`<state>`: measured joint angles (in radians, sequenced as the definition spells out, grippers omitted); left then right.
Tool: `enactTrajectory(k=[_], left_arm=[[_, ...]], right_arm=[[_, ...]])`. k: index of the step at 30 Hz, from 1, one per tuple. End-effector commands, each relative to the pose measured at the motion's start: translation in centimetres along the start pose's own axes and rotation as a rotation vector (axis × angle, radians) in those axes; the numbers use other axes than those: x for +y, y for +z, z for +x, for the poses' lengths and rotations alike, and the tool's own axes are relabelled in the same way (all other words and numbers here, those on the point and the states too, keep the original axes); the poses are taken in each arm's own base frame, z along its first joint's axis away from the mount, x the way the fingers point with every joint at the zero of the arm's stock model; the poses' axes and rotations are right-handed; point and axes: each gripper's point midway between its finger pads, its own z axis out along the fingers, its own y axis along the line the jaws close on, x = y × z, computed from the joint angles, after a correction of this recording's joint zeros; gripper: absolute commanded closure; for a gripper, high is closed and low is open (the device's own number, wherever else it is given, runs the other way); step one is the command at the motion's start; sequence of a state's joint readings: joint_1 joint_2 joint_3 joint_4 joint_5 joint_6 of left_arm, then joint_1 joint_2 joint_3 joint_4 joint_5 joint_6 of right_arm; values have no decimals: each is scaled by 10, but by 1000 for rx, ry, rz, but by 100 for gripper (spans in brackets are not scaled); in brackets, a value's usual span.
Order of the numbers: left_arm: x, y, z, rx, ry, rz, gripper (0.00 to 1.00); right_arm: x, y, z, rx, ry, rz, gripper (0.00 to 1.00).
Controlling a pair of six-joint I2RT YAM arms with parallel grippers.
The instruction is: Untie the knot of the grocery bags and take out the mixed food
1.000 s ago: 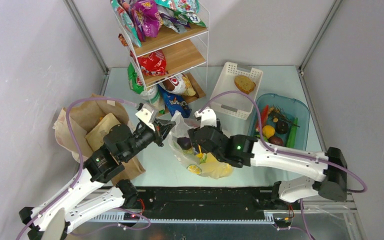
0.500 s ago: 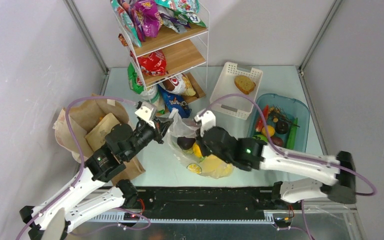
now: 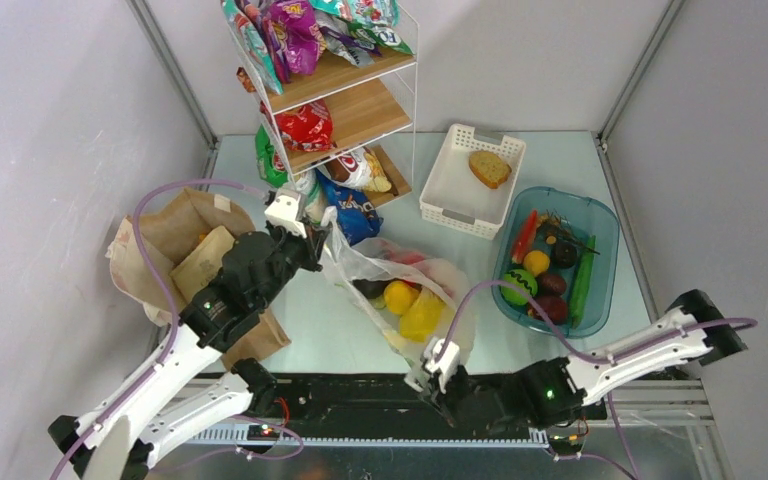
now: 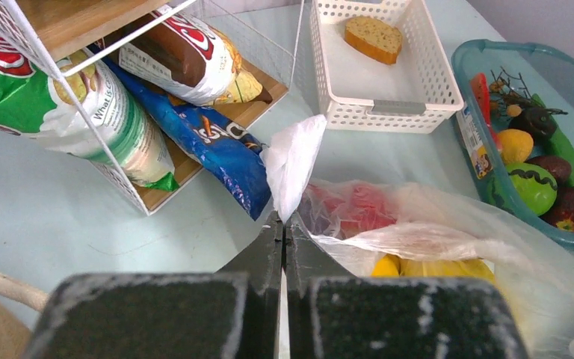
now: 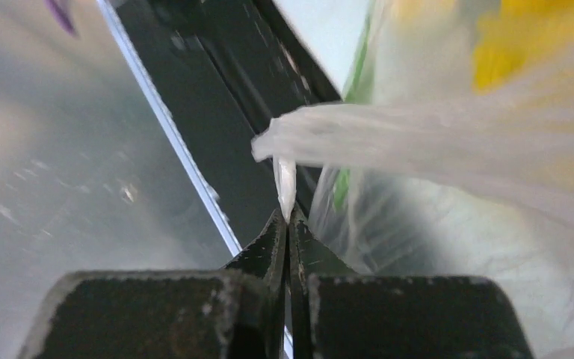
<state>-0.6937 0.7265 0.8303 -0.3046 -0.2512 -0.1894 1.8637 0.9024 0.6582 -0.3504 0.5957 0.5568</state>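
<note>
The clear plastic bag [image 3: 430, 285] lies stretched across the table's middle. Yellow fruits [image 3: 400, 297], a dark eggplant [image 3: 368, 288] and something red [image 3: 405, 258] show through it. My left gripper [image 3: 317, 238] is shut on the bag's far-left handle; in the left wrist view the white handle [image 4: 293, 161] sticks out of the gripper [image 4: 282, 221]. My right gripper [image 3: 428, 378] is shut on the other handle at the table's near edge. The right wrist view shows that handle [image 5: 284, 179] pinched in the gripper [image 5: 287, 217]. The brown paper bag [image 3: 175, 240] lies at the left, under my left arm.
A wire shelf [image 3: 400, 90] with snack packets stands at the back, more packets [image 3: 350, 205] at its foot. A white basket [image 3: 455, 190] holds a bread slice. A blue-tinted tub [image 3: 600, 225] at the right holds vegetables. The black base rail [image 3: 360, 395] runs along the near edge.
My right gripper has swung from the bag's middle to the near edge, pulling a handle with it. The bag has stretched open. My left gripper has shifted slightly back and left.
</note>
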Motion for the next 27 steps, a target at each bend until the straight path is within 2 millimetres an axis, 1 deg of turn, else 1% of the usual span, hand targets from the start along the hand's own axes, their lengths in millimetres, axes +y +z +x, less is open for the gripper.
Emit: enactTrajectory(k=[1, 3, 4, 5, 6, 7, 8, 9, 10, 11, 12, 13, 14, 16, 17, 18, 19, 20, 21, 22, 24, 25, 26, 27], left_arm=[[3, -9, -27, -75, -50, -11, 100], [-1, -15, -31, -90, -54, 14, 100], [-5, -20, -34, -104, -56, 44, 100], [-7, -22, -34, -107, -51, 64, 100], [-15, -28, -35, -115, -47, 116, 100], [-18, -29, -30, -105, -30, 141, 100], [-27, -34, -28, -108, -20, 198, 100], [-29, -37, -21, -99, 3, 223, 100], [-39, -39, -9, -72, 20, 293, 100], [-42, -43, -7, -77, 32, 317, 100], [-46, -45, -1, -64, 39, 346, 100], [-46, -48, -2, -74, 46, 353, 100], [-45, -49, 0, -75, 49, 354, 100], [-42, -51, -3, -91, 55, 335, 100], [-40, -51, -5, -97, 55, 326, 100], [-39, -51, -5, -99, 57, 324, 100], [-39, -51, -6, -100, 58, 324, 100], [-40, -51, -5, -97, 59, 325, 100], [-40, -52, -5, -97, 59, 326, 100], [-39, -51, -5, -97, 60, 323, 100], [-38, -51, -4, -96, 60, 317, 100], [-38, -51, -4, -96, 60, 316, 100], [-37, -51, -4, -97, 60, 315, 100], [-38, -51, -4, -97, 60, 316, 100]], right_arm=[[-24, -2, 42, -22, 267, 191, 100], [-34, -3, 59, -13, 316, 242, 100], [-35, -2, 61, -10, 322, 249, 100], [-35, -2, 63, -6, 324, 253, 100], [-34, -2, 63, -5, 319, 251, 100], [-32, -4, 61, 1, 306, 241, 100], [-31, -5, 59, 5, 297, 232, 96], [-27, -9, 54, 15, 280, 207, 85], [-25, -11, 53, 24, 274, 192, 61], [-20, -17, 48, 42, 263, 157, 49], [-18, -22, 44, 49, 268, 129, 32], [-12, -27, 43, 74, 266, 93, 26], [-11, -32, 41, 86, 272, 76, 17], [1, -46, 39, 154, 296, 2, 10], [1, -49, 37, 171, 311, -7, 8], [7, -58, 38, 220, 328, -43, 6], [7, -60, 36, 238, 346, -45, 6], [11, -69, 36, 286, 363, -68, 5], [9, -72, 35, 302, 379, -61, 5], [9, -80, 33, 333, 390, -55, 6], [-2, -88, 27, 346, 398, 1, 7], [-12, -93, 30, 363, 381, 48, 7], [-13, -96, 16, 329, 402, 59, 7], [-19, -100, 14, 324, 394, 83, 7]])
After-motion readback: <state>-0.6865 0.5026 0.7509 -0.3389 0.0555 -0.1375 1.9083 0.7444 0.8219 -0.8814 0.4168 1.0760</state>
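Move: The mixed food in the opened bag lies about 15 cm right of the left gripper, 6 cm back and 22 cm below; from the right gripper it is some 18 cm ahead, 1 cm left and 10 cm lower. Around the left gripper, the blue chip bag sits roughly 11 cm ahead and 4 cm right, 18 cm down, and the paper bag stands about 27 cm to the left, level with it, 17 cm down. Carry the right gripper, shut on the near rim of the grocery bag, down and right about 6 cm past the table's front edge, then open wide to let the rim go. Rise some 7 cm while drawing right and back, tipping the fingers down. Meanwhile keep the left pinch on its corner, pull that back about 6 cm and turn clockwise. ##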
